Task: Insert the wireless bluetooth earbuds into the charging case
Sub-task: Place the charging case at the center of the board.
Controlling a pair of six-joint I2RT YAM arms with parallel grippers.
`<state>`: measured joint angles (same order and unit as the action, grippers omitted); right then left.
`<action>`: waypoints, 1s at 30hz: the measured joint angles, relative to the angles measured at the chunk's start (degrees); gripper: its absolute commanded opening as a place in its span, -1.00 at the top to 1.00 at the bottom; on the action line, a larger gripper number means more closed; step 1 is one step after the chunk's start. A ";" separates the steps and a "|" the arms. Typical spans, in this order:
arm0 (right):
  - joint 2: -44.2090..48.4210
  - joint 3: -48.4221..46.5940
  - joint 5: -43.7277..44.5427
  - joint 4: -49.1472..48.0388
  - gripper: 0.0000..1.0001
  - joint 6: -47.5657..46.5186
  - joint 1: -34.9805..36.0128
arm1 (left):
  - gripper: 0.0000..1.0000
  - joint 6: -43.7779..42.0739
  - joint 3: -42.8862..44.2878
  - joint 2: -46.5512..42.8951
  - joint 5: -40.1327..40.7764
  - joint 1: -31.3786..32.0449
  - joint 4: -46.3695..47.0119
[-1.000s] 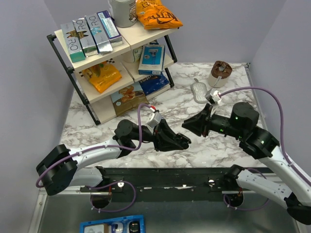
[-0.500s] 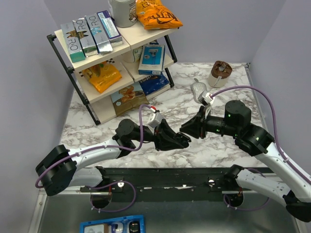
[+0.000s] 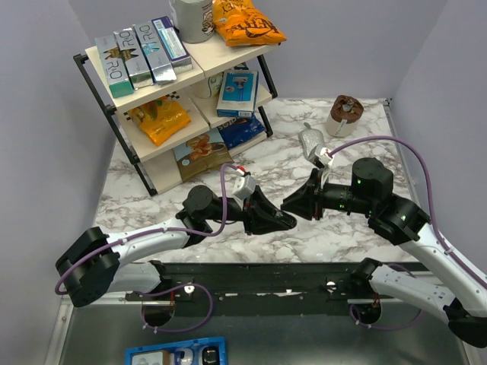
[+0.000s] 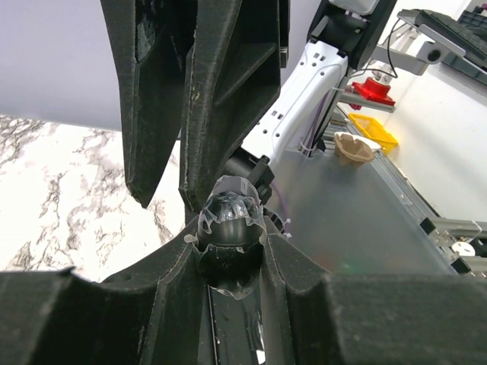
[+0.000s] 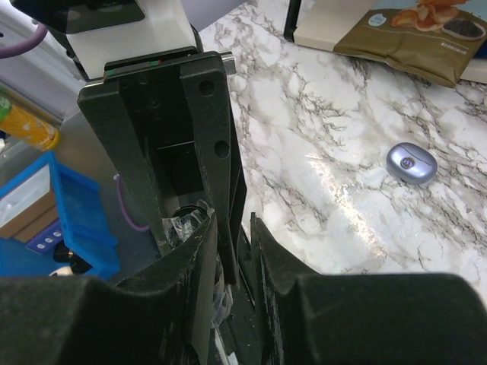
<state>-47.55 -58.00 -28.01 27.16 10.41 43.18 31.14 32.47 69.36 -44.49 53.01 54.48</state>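
Observation:
My left gripper (image 3: 283, 222) is shut on a glossy black rounded piece (image 4: 228, 222) wrapped in crumpled clear plastic; I cannot tell whether it is an earbud or a case. My right gripper (image 3: 291, 204) meets it tip to tip above the marble. Its jaws stand narrowly apart, and its fingers (image 4: 217, 137) reach down beside the black piece. The edge of a left finger shows in the narrow gap between those jaws. A closed lilac-grey oval case (image 5: 411, 162) lies on the marble beyond; the top view does not show it. No bare earbud shows.
A three-tier shelf (image 3: 183, 84) with boxes and snack bags fills the back left. A grey oval object (image 3: 310, 143) and a brown cup (image 3: 344, 114) sit at the back right. A blue tray (image 3: 175, 353) lies below the table's front rail (image 3: 251, 277).
My right gripper has moved left and closed in on the left gripper's tips. The left gripper still holds the wrapped black piece and has barely shifted.

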 measured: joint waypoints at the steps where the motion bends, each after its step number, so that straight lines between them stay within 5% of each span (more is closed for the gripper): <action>1: 0.00 0.00 -0.02 0.00 0.36 0.00 0.00 | 1.00 -0.11 0.02 -0.04 0.15 0.00 -0.33; 8: 1.53 0.00 4.00 0.00 -0.09 1.14 0.02 | 1.00 -1.14 0.50 -0.26 0.96 0.00 -1.79; 16: 2.51 0.55 24.37 -0.02 -0.15 8.02 0.00 | 1.00 -1.22 1.05 1.22 12.15 -0.50 -13.16; 22: 1.88 3.63 34.10 0.31 -0.15 13.27 0.00 | 1.00 3.02 11.85 16.57 22.73 -2.23 -28.15; 30: 4.15 4.87 36.41 0.39 -0.16 14.73 -0.02 | 1.00 4.04 25.38 34.88 26.03 -2.84 -35.95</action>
<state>-43.40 -53.12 8.40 27.55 25.15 43.16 35.18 57.84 104.25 -18.46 50.17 18.52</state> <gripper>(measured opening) 0.577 0.373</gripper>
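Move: My left hand already holds the black charging case. The clear marble near the board's middle lies about 18 cm ahead of it, 6 cm right and some 27 cm below. On that surface the purple case sits about 24 cm ahead and 9 cm left of this hand, the mesh pad roughly 43 cm ahead and 13 cm right. From my empty right hand, the clear spot is about 13 cm ahead, 6 cm right and 30 cm below. I swing my left hand down nearly 20 cm and some 15 cm forward, drifting right, to bring the held charging case towards the clear marble; its fingers keep their grip and tip from slightly upward to slanting down, swinging forward. My right hand opens and clears out beside it, about 7 cm forward and 6 cm right, turning some 40 degrees clockwise. ##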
